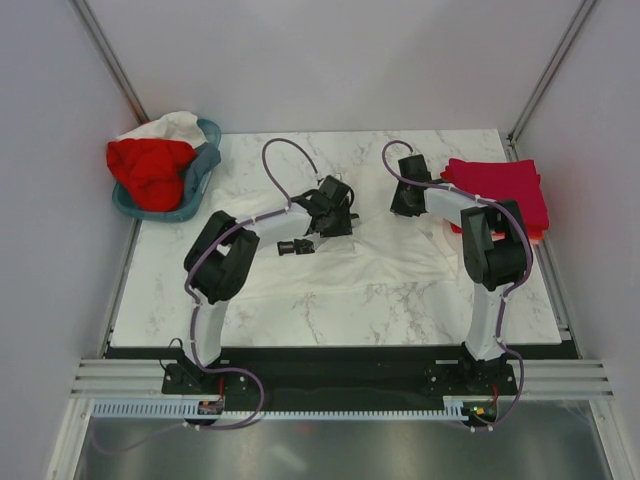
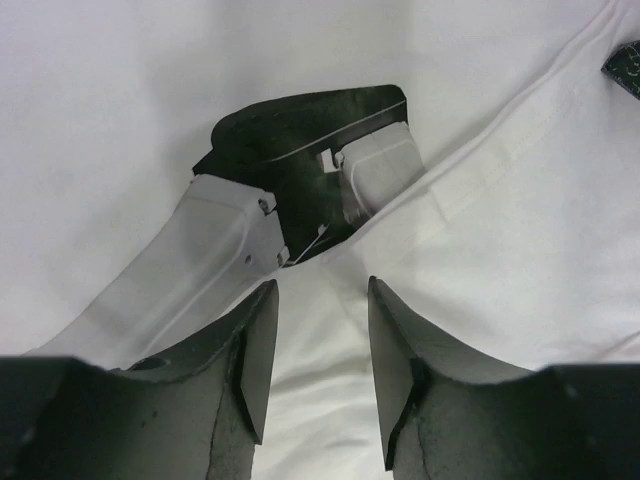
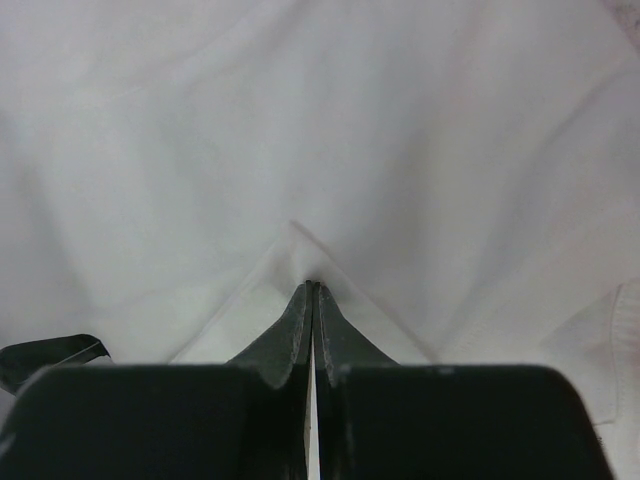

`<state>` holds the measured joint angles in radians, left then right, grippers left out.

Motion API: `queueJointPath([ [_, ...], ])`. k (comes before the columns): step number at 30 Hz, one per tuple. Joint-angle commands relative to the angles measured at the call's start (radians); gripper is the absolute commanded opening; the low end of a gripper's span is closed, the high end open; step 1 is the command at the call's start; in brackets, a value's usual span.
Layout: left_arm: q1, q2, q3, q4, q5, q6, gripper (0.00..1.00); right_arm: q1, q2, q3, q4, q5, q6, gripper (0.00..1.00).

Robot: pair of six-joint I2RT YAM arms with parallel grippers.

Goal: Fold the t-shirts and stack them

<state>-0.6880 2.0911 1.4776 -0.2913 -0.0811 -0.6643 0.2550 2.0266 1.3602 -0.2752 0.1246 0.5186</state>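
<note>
A large white t-shirt [image 1: 350, 268] lies spread on the marble table between the two arms. My left gripper [image 1: 340, 222] hovers over its upper middle. In the left wrist view the left gripper [image 2: 322, 290] is open, with white cloth [image 2: 330, 380] lying beneath the gap and not pinched. My right gripper [image 1: 405, 205] is at the shirt's upper right edge. In the right wrist view the right gripper [image 3: 314, 285] is shut on a small tented fold of the white t-shirt [image 3: 300, 150]. Folded red t-shirts [image 1: 500, 185] are stacked at the far right, an orange edge [image 1: 537, 236] showing underneath.
A teal basket [image 1: 203, 180] at the back left holds a crumpled red t-shirt [image 1: 150, 165] and some white cloth [image 1: 172, 124]. A grey and black print lies on the cloth just ahead of the left fingers. White walls enclose the table on three sides.
</note>
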Motion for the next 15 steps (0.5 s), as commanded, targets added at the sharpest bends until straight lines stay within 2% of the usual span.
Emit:
queueJointPath([
  [1,0.015,-0.141,-0.026,0.026,-0.052,0.02,0.5,-0.01,0.003,0.013,-0.024,0.009,-0.011,0.04],
  [5,0.076,-0.247,-0.089,0.026,-0.033,0.043,0.6,-0.008,-0.022,0.011,-0.024,0.021,-0.012,0.08],
  [7,0.136,-0.296,-0.12,0.027,-0.022,0.049,0.62,-0.01,-0.048,0.007,-0.022,0.035,-0.012,0.09],
  [9,0.204,-0.356,-0.161,0.032,-0.014,0.065,0.66,-0.008,-0.075,0.005,0.01,0.041,-0.015,0.16],
  [12,0.302,-0.387,-0.195,0.032,0.041,0.088,0.66,-0.014,-0.077,0.028,0.047,0.038,-0.022,0.28],
  [15,0.375,-0.388,-0.209,0.032,0.07,0.114,0.65,-0.029,-0.024,0.153,0.05,0.021,-0.031,0.39],
])
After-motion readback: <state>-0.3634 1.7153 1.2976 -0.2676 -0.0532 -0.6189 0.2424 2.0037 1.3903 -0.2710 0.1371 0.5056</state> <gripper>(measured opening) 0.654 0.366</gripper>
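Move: My left hand, already half open, is low over the white t-shirt. The shirt's far-left corner lies about 32 cm to its left and 8 cm farther out. The middle of the robot-arm print is some 8 cm to its left and about level with it, and the basket stands about 46 cm left and 16 cm out. My right hand still pinches the shirt at its tips, just below the hand point; the red stack stands some 27 cm to its right and 3 cm ahead. I lift my left hand clear of the shirt and swing it fast to the left, about 15 cm, rising some 11 cm and reaching about 5 cm outward, over the print towards the shirt's far-left corner. Its fingers spread wider as it turns about 15 degrees counter-clockwise and tips up a little. My right fingers open and let go of the cloth, then my right hand rises about 2 cm. ##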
